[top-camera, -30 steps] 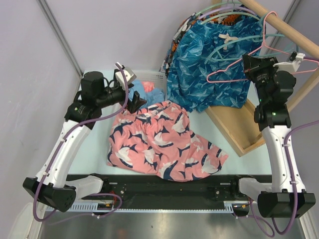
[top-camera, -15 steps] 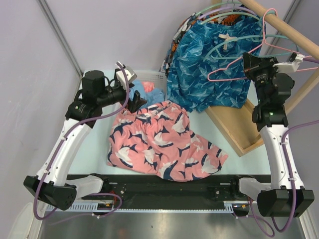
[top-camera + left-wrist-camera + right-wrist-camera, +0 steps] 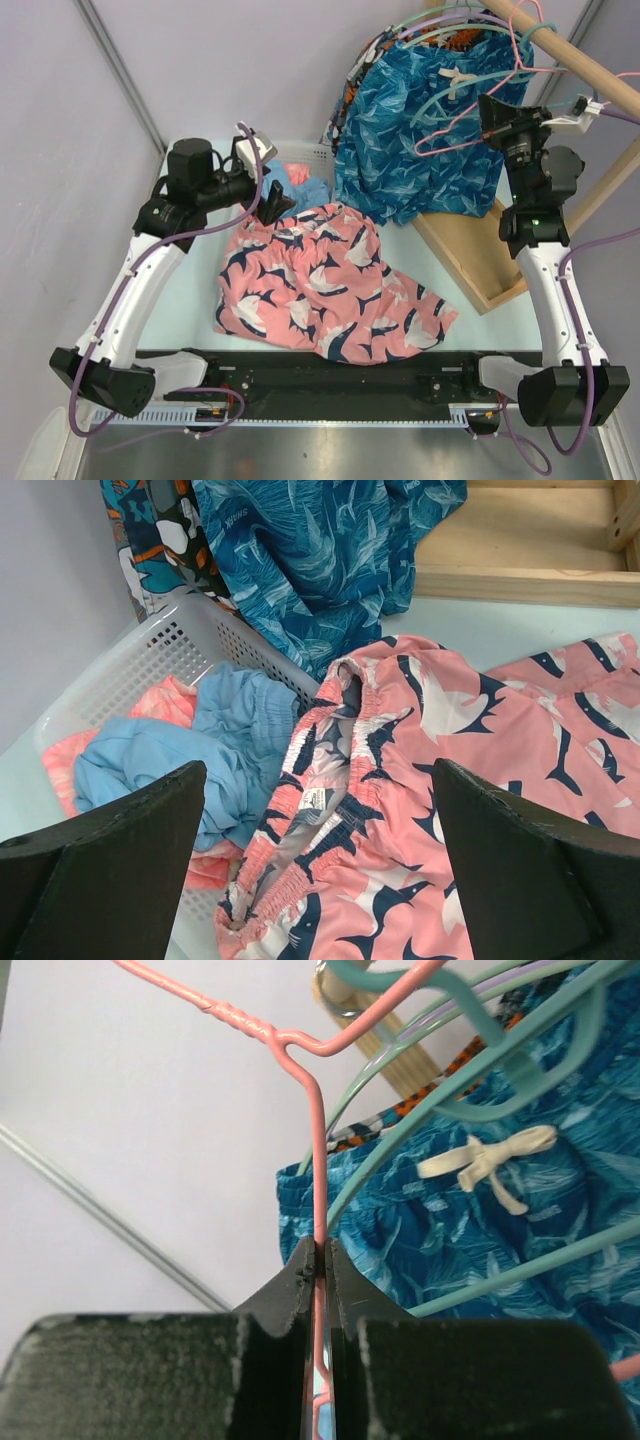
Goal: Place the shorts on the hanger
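Observation:
The coral-pink shorts [image 3: 330,285] with navy and white fish print lie crumpled on the table; the left wrist view shows their gathered waistband [image 3: 340,780]. My left gripper [image 3: 268,205] is open, hovering high above the shorts, jaws wide. The thin pink hanger [image 3: 470,120] is up at the wooden rail [image 3: 580,62], its hook over the rail. My right gripper [image 3: 492,118] is shut on the hanger's wire [image 3: 318,1160], holding it raised in front of the blue leaf-print shorts [image 3: 420,150].
A white mesh basket [image 3: 150,660] holds a light-blue garment [image 3: 190,750] behind the shorts. Teal and lilac hangers [image 3: 480,1090] hang beside the pink one. A wooden frame [image 3: 480,255] stands at the right.
My right gripper has lifted the pink hanger upward and slightly left along the rail. The left arm has barely moved.

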Robot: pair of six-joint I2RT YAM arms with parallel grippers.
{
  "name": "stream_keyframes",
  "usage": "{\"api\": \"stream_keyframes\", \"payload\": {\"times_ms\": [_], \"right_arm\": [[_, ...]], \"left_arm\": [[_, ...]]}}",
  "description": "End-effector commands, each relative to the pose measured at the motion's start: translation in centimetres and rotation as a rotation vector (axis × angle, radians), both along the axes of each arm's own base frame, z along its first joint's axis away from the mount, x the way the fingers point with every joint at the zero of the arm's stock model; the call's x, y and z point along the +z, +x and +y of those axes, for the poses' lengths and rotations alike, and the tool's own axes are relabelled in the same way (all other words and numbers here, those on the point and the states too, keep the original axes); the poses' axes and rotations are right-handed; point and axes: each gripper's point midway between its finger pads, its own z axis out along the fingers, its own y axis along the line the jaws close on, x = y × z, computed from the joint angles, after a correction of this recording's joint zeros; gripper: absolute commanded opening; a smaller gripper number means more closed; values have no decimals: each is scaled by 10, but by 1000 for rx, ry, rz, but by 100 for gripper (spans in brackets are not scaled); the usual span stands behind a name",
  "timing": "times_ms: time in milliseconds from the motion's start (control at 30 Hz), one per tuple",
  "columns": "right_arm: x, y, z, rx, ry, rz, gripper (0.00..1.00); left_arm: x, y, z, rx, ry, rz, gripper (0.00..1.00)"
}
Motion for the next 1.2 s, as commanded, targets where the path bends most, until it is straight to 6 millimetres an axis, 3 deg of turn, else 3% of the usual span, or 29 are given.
{"api": "stream_keyframes", "payload": {"times_ms": [0,133,300,467,567,667,767,900,1133,1167], "right_arm": [[24,-12,12,39,-30,-99,0],[17,-20,20,70,-44,-78,0],[11,-45,37,134,-82,-75,0],[-18,-67,56,217,-140,2,0],[-35,-81,70,267,-177,37,0],[-41,-91,80,298,-214,36,0],[-47,-100,92,332,-249,32,0],[-53,-106,102,358,-258,40,0],[-54,-110,104,368,-245,25,0],[-55,-110,105,372,-241,26,0]], "left_arm": [[24,-1,-4,-27,-15,-58,98],[32,-4,-6,-32,-35,-61,99],[44,-20,-14,-106,-95,-87,99],[48,-32,-21,-162,-128,-109,99],[30,-43,-29,-209,-146,-95,100],[19,-52,-49,-254,-189,-100,98],[19,-74,-92,-351,-236,-97,98],[23,-82,-137,-406,-280,-79,98],[23,-59,-197,-371,-362,64,95],[34,-56,-202,-373,-383,70,92]]}}
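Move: The pink hanger is already gripped in the right hand. Its free end lies about 28 cm to the left hand's right, 7 ahead and 12 above, while the pink shorts lie about 10 cm right, 15 back and 25 below that hand, and the basket is about 7 ahead, 1 left, 24 below. From the right hand the pink shorts lie some 28 cm back, 30 left and 40 below; the hanging blue shorts are about 12 ahead, 5 left, 12 below. The right hand keeps its pinch on the hanger's shoulder wire and brings it away from the rack, about 10 cm left and as far back while sinking some 7 cm, swinging it counter-clockwise by 20-odd degrees towards the left hand and the pink shorts. The left hand, empty and open, lifts a couple of centimetres, then sweeps some 18 cm right and 7 back over the pink shorts, sinking again and turning about 25 degrees clockwise, so that its open fingers come close to the hanger's free end without closing. ##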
